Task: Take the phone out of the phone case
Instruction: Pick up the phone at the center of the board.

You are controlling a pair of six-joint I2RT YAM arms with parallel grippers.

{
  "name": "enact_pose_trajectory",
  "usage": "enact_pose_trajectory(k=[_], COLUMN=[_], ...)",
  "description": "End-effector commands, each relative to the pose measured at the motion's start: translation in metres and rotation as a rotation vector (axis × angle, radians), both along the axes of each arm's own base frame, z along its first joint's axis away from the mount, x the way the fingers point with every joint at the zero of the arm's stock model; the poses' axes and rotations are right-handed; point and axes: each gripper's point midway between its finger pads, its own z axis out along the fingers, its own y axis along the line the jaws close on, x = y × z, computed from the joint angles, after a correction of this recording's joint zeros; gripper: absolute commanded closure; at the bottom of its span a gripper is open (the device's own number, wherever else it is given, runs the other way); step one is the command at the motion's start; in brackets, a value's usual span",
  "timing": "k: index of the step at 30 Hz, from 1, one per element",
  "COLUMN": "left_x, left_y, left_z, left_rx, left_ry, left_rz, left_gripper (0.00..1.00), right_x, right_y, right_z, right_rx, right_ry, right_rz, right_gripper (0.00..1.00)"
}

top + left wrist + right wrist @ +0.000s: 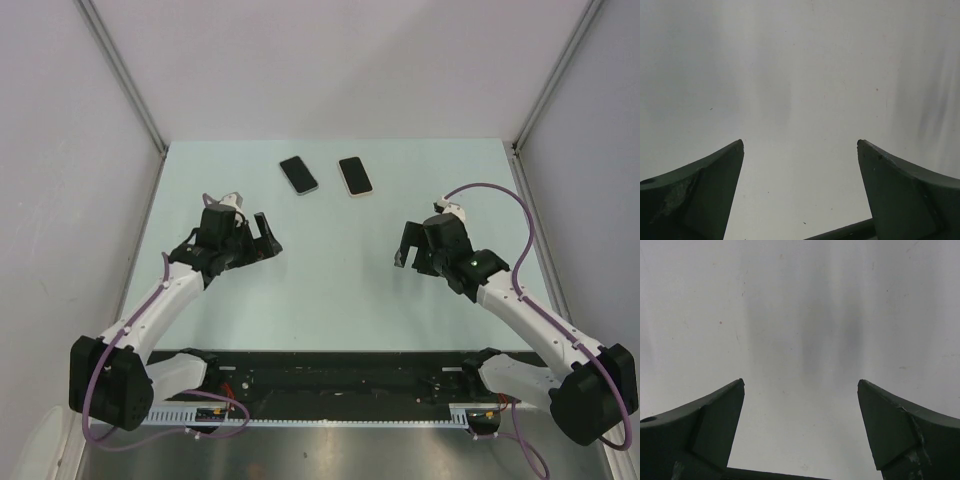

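Note:
Two flat dark phone-shaped items lie side by side at the far middle of the table: a black one (298,175) on the left and one with a pale tan rim (355,176) on the right. I cannot tell which is the phone and which is the case. My left gripper (266,240) is open and empty, near and left of them. My right gripper (408,250) is open and empty, near and right of them. Both wrist views show only bare table between the open fingers (715,185) (890,425).
The pale green table (330,300) is enclosed by white walls with metal corner posts (125,75) (555,75). A black rail with the arm bases (330,380) runs along the near edge.

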Motion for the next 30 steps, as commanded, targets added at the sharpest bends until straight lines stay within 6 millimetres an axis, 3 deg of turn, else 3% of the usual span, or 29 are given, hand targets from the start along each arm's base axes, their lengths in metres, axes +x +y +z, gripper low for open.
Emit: enact_pose_trajectory(k=[1,12,17,21,24,30], left_x=[0.011,0.011,0.012,0.01,0.008,0.003], left_y=[-0.004,0.003,0.003,0.006,0.002,-0.01], left_z=[0.032,0.031,0.033,0.034,0.037,0.038], left_rx=[-0.023,-0.008,-0.015,-0.008,-0.013,-0.04], left_ry=[-0.104,-0.103,-0.105,-0.109,-0.122,-0.12], left_rz=[-0.02,0.027,0.036,0.05,0.009,-0.074], left_gripper=[0.0,0.0,0.0,0.0,0.0,0.0], right_x=[0.004,0.004,0.013,0.029,0.054,0.119], right_y=[0.001,0.005,0.01,0.018,0.028,0.047], right_z=[0.009,0.008,0.016,0.02,0.032,0.041], right_rx=[0.01,0.006,-0.014,-0.048,-0.087,-0.136], right_ry=[-0.035,-0.021,-0.028,-0.019,-0.025,0.001], right_rz=[0.001,0.036,0.063,0.088,0.12,0.173], right_gripper=[0.0,0.0,0.0,0.0,0.0,0.0])
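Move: The phone near the middle of the board lies about 34 cm ahead of the right hand, 12 cm to its left and 13 cm below. The second dark slab, much like the phone, lies level with it and some 16 cm farther left, so about 34 cm ahead of the right hand and 28 cm to its left. From the left hand, the phone is about 32 cm ahead, 22 cm to the right and some 12 cm below. After barely stirring for the first half, the right hand sets off faster and faster, reaching forward over the bare board and leftward towards the phone, about 8 cm forward and 4 cm to its left, while rising a little, some 2.5 cm. The wrist turns only slightly, by less than 10 degrees counter-clockwise with its left side dipping, and the fingers stay wide open, touching nothing. ##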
